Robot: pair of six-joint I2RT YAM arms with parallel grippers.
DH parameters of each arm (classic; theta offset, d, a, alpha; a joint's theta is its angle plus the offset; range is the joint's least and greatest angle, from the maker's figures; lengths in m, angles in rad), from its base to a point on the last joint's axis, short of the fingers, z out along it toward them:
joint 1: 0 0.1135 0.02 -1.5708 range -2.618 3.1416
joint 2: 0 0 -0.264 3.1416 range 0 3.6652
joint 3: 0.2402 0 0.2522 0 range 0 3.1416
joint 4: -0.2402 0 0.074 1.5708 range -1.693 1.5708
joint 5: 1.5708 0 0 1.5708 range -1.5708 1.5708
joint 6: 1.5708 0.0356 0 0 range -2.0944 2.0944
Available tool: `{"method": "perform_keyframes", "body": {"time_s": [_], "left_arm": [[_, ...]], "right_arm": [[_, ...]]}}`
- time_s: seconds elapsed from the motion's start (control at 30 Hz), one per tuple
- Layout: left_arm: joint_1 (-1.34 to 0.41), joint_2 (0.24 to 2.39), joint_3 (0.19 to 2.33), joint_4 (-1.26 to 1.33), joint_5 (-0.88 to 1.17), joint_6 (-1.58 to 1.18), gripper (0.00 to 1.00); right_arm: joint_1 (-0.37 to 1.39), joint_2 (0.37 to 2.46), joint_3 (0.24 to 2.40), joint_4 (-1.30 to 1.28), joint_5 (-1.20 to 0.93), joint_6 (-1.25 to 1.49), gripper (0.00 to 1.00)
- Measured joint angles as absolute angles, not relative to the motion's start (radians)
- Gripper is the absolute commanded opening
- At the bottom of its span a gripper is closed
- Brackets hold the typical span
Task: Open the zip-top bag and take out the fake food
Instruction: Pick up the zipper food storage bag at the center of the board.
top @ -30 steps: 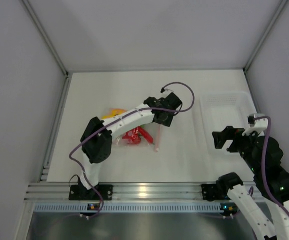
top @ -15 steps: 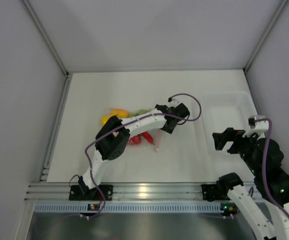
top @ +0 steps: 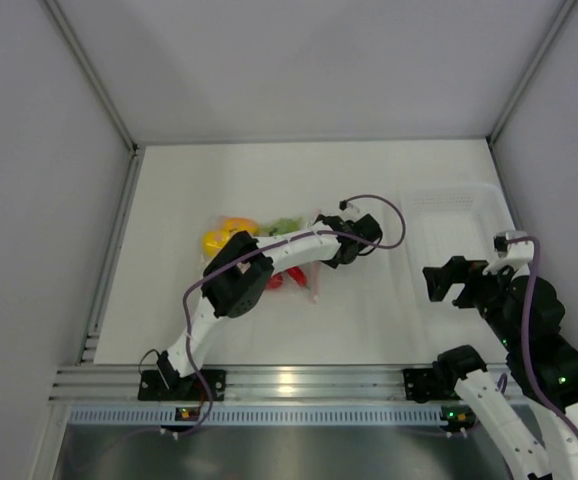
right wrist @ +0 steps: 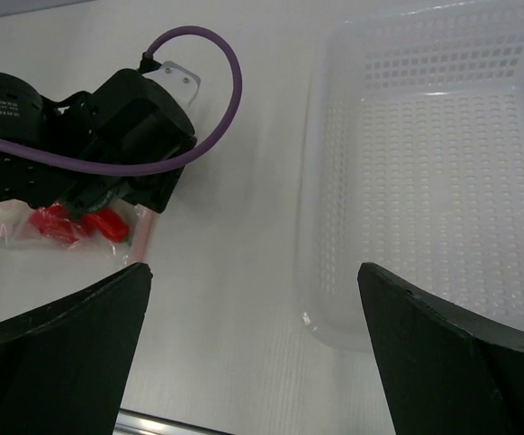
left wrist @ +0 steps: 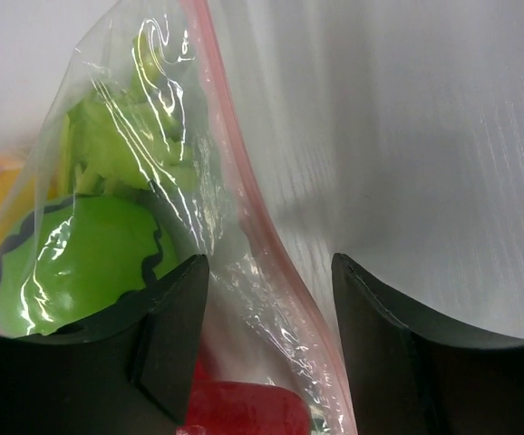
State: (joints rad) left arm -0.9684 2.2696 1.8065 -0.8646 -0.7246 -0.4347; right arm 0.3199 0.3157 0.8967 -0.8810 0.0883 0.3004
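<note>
The zip-top bag (top: 269, 228) lies mid-table, its pink-red zip strip (left wrist: 260, 231) on the right edge. Fake food fills it: a yellow piece (top: 219, 238), a green striped ball (left wrist: 72, 263), leafy green (left wrist: 117, 145) and a red piece (left wrist: 244, 412). My left gripper (left wrist: 271, 299) straddles the zip edge; its jaws stand open, with the strip and clear plastic between the fingers and gaps on both sides. From above, this gripper (top: 327, 255) sits at the bag's right end. My right gripper (right wrist: 253, 308) hangs wide open and empty above the table, right of the bag (right wrist: 26, 227).
A translucent white perforated tray (top: 449, 215) stands at the right, just beyond the right gripper (top: 454, 282). The left arm's forearm (top: 279, 250) and purple cable (right wrist: 217, 100) cross over the bag. Grey walls close off the table at the back and both sides.
The left gripper has moved down and slightly right onto the bag's zip edge, and its jaws have narrowed around the strip. Its forearm shifted, uncovering yellow and green pieces. The right arm stayed still.
</note>
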Motion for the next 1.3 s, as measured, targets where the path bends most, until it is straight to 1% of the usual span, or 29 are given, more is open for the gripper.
{"method": "perform_keyframes", "body": {"time_s": [0.03, 0.1, 0.13, 0.17, 0.27, 0.33, 0.37, 0.43, 0.73, 0.9, 1.03, 1.17, 1.3], "left_arm": [[-0.969, 2.27, 1.806, -0.865, -0.728, -0.432, 0.59], [-0.969, 2.27, 1.807, -0.866, -0.734, -0.432, 0.52], [-0.969, 2.27, 1.81, -0.868, -0.735, -0.429, 0.46], [-0.969, 2.272, 1.816, -0.87, -0.736, -0.428, 0.37], [-0.969, 2.284, 1.838, -0.868, -0.739, -0.42, 0.26], [-0.969, 2.292, 1.844, -0.868, -0.744, -0.418, 0.2], [-0.97, 2.296, 1.847, -0.868, -0.748, -0.417, 0.1], [-0.97, 2.3, 1.848, -0.869, -0.751, -0.416, 0.01], [-0.97, 2.294, 1.848, -0.87, -0.775, -0.425, 0.0], [-0.956, 2.214, 1.848, -0.877, -0.773, -0.483, 0.0], [-0.946, 2.086, 1.848, -0.883, -0.818, -0.552, 0.0], [-0.94, 1.919, 1.846, -0.883, -0.863, -0.641, 0.0], [-0.94, 1.824, 1.876, -0.891, -0.888, -0.702, 0.0]], "right_arm": [[0.32, 0.316, 0.896, -0.883, 0.087, 0.3, 0.99], [0.32, 0.315, 0.895, -0.882, 0.085, 0.3, 0.99], [0.32, 0.315, 0.895, -0.882, 0.084, 0.3, 0.99], [0.32, 0.315, 0.895, -0.882, 0.084, 0.3, 0.99], [0.32, 0.315, 0.895, -0.882, 0.084, 0.3, 0.99], [0.32, 0.315, 0.895, -0.882, 0.084, 0.3, 0.99], [0.32, 0.315, 0.895, -0.882, 0.084, 0.3, 0.99], [0.32, 0.315, 0.895, -0.882, 0.084, 0.3, 0.99], [0.32, 0.314, 0.895, -0.882, 0.081, 0.3, 0.99], [0.32, 0.314, 0.895, -0.867, 0.022, 0.3, 0.99], [0.32, 0.311, 0.87, -0.774, -0.167, 0.292, 0.99], [0.32, 0.327, 0.799, -0.632, -0.407, 0.315, 1.0], [0.321, 0.378, 0.724, -0.445, -0.601, 0.374, 0.99]]}}
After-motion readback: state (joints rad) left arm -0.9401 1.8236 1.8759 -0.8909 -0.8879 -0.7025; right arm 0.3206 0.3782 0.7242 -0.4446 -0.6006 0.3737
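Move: The bag's pink zipper strip already lies between my left fingertips, about 1 cm below my hand point. Inside the bag the green food sits about 9 cm to the left and 3 cm ahead, and the red pepper 7 cm left and 5 cm back. The white basket's middle is some 30 cm to the right and 2 cm ahead. From my right hand, the zipper strip is about 18 cm ahead, 26 cm left and 24 cm below. My left hand stays almost in place while its half-open fingers shut, pinching the zipper strip, and then it lifts straight up about 23 cm, quickly, fingers tipping up and the hand rolling left side down. Late on, my open right hand swings some 12 cm left towards the strip, turning nearly 40 degrees counter-clockwise. ##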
